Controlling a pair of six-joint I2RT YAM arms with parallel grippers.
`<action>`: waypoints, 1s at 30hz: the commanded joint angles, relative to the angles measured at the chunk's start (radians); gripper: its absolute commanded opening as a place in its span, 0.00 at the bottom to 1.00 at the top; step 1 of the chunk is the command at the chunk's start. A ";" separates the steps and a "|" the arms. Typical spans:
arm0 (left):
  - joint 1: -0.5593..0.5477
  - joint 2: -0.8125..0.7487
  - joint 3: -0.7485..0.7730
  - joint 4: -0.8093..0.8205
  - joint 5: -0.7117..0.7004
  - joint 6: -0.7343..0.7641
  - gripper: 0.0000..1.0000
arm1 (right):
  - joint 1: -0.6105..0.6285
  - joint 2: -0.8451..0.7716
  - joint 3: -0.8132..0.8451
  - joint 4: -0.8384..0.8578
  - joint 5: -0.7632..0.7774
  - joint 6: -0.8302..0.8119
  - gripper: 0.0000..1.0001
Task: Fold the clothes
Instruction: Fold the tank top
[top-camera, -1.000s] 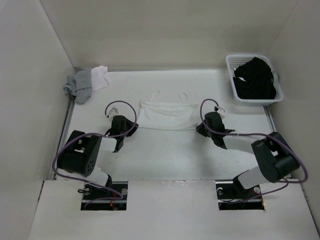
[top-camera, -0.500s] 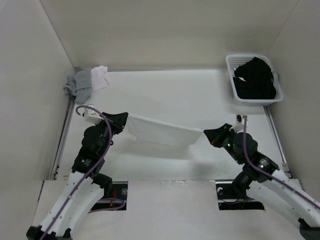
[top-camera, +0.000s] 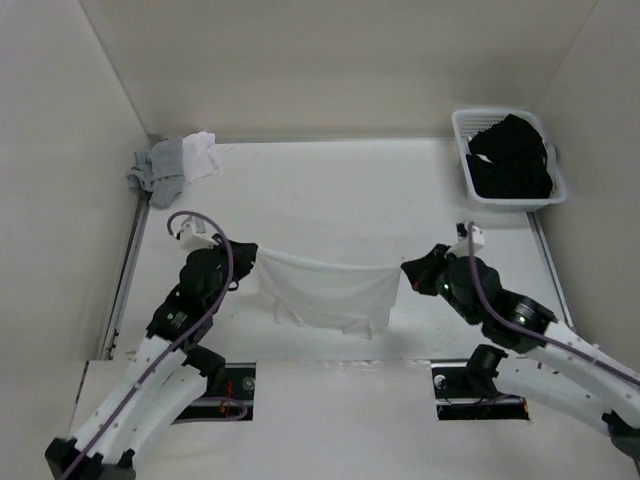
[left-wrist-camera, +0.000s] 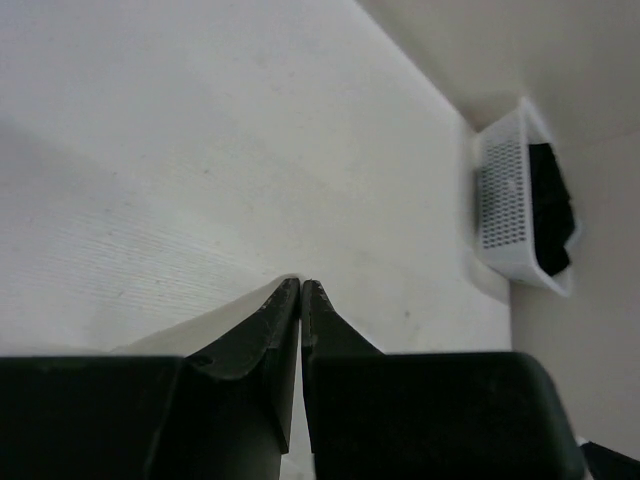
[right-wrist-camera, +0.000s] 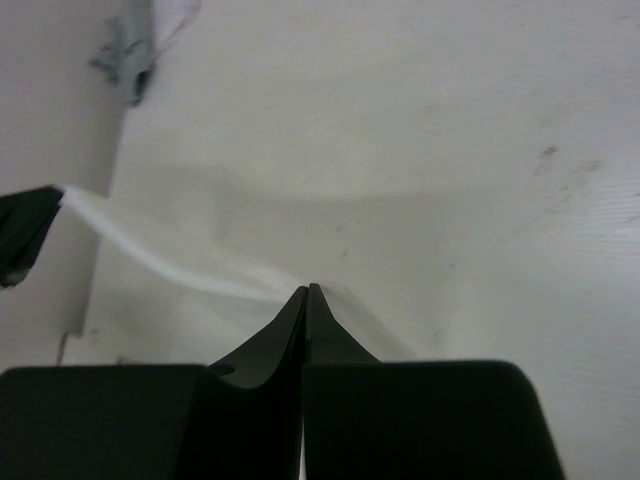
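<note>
The white camisole (top-camera: 325, 290) hangs in the air above the table, stretched by its bottom hem between my two grippers, with the rest drooping toward the near edge. My left gripper (top-camera: 250, 262) is shut on its left corner and my right gripper (top-camera: 405, 268) is shut on its right corner. In the right wrist view the taut white edge of the camisole (right-wrist-camera: 150, 262) runs from my shut right gripper (right-wrist-camera: 306, 288) across to the left gripper (right-wrist-camera: 25, 235). The left wrist view has the left gripper (left-wrist-camera: 300, 282) pressed shut; the pinched fabric is hidden there.
A white basket (top-camera: 470, 180) with black garments (top-camera: 510, 160) stands at the back right, also seen as the basket (left-wrist-camera: 500, 200). A grey and white garment pile (top-camera: 175, 160) lies in the back left corner, pile (right-wrist-camera: 130, 50). Walls close the table on three sides.
The camisole lay flat on the table a second ago. Both arms have raised it and drawn it toward the near edge, and it now hangs loose between the grippers.
</note>
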 joint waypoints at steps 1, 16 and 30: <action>0.065 0.180 -0.031 0.202 0.001 0.014 0.01 | -0.218 0.144 -0.056 0.238 -0.149 -0.125 0.00; 0.230 1.170 0.380 0.670 0.119 0.030 0.01 | -0.671 1.008 0.278 0.688 -0.529 -0.139 0.00; 0.241 0.884 -0.020 0.822 0.246 -0.051 0.02 | -0.616 0.792 -0.058 0.765 -0.498 -0.090 0.01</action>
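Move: Roughly 10 cm ahead of the left hand, 14 cm to its right and 20 cm below lies the bare stretch of table between the hands, for which the held tank top is bound; from the right hand it is about 14 cm ahead, 14 cm left and 22 cm down. The grey clothes pile sits some 33 cm ahead of the left hand and 29 cm left, the basket some 39 cm ahead of the right hand and 32 cm right. Swinging forward and down together, both hands sweep the tank top out over the table by its pinched upper edge, some 20 cm out and nearly 14 cm down, noses tipping about 15 degrees lower. Then they reverse and draw back towards the bases about 5 cm, still low, keeping their grip; the right hand also turns slightly clockwise. ##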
